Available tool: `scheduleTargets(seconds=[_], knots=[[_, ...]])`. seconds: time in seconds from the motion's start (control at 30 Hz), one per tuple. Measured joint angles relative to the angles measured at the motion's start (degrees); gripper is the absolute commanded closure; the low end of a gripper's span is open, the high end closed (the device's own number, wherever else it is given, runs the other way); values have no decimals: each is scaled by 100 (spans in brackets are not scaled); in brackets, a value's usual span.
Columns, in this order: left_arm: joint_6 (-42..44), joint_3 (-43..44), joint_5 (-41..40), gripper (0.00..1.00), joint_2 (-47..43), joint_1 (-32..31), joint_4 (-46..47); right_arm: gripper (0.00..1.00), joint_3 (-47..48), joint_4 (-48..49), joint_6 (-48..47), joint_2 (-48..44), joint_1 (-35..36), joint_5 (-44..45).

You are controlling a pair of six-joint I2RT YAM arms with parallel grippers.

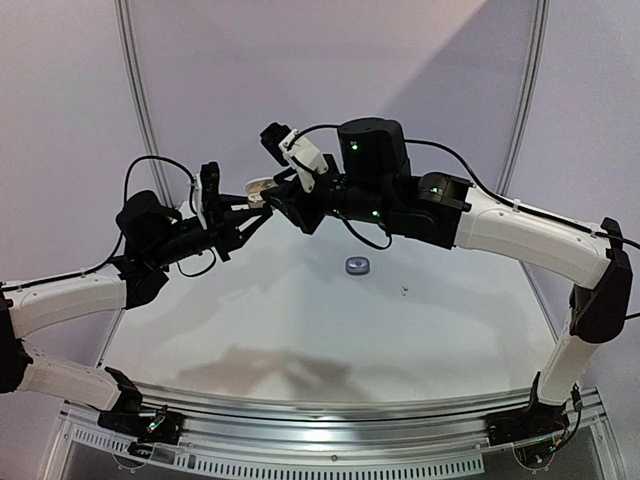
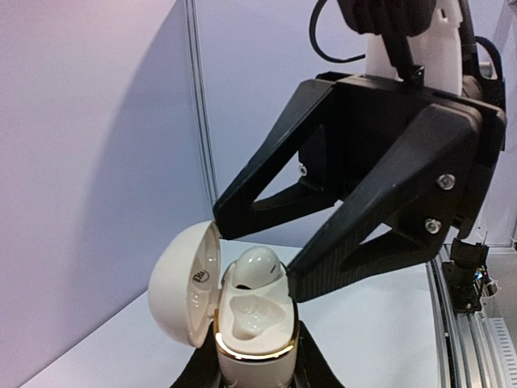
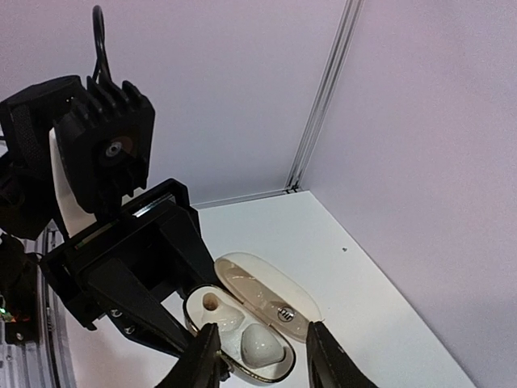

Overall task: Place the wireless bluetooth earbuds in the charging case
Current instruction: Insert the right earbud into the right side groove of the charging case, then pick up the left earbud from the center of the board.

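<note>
My left gripper (image 2: pixel 254 370) is shut on the base of a white charging case (image 2: pixel 252 339) with a gold rim, held up above the table with its lid (image 2: pixel 184 283) swung open to the left. One white earbud (image 2: pixel 257 267) sits in the far socket; the near socket (image 2: pixel 252 314) is empty. My right gripper (image 3: pixel 262 360) is open, straddling the case (image 3: pixel 266 303) with the earbud (image 3: pixel 262 346) between its fingers, apart from both. From above, the case (image 1: pixel 259 188) hangs between the left gripper (image 1: pixel 250 202) and the right gripper (image 1: pixel 283 197). A tiny white earbud (image 1: pixel 403 291) lies on the table.
A dark grey closed case (image 1: pixel 357 265) rests on the white table (image 1: pixel 300 320), right of centre. A metal rail (image 1: pixel 330 412) runs along the near edge. Purple walls with vertical posts (image 1: pixel 138 90) close in the back and sides.
</note>
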Motion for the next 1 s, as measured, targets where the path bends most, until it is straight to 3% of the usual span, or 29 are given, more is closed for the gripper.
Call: scheduleTargets(seconds=[0.3,0.6,0.7,0.8,1.0], knots=[[-2,0,-37,100,0,4,105,49,-144,153,299,-177,0,-48],[-4,0,-79,100,0,4,109,46,-544,804,1316,-1399,-267,345],[-7,0,-90,100,0,4,109,47,-501,293,2234,-1823,-841,894],[-7,0,-98,100,0,4,109,46,-356,-835,3381,-1930,-1585,1416],[-4,0,-103,100,-2,4,107,38,-358,-3106,4948,-1126,-2341,1322]])
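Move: The earbud still on the table lies about 26 cm to the right hand's right, some 10 cm farther out and roughly 36 cm below. The blue-grey case stands about 10 cm left of that earbud and 8 cm beyond it. The white charging case, held open in the left hand, is right at the right fingertips, its middle 2 cm to the left and 2 cm lower. From the left hand the loose earbud is about 29 cm right, 9 cm forward and 32 cm down. The right hand, leaving the earbud already set in the white case, spreads its part-open fingers wider and lifts off some 13 cm, then sweeps fast about 25 cm to the right and 12 cm forward and sinks steeply to a little below its starting height, towards the loose earbud on the table. On the way the wrist swings clockwise about 50 degrees and tips downward, while the left hand stays in place and keeps its hold on the open case. ##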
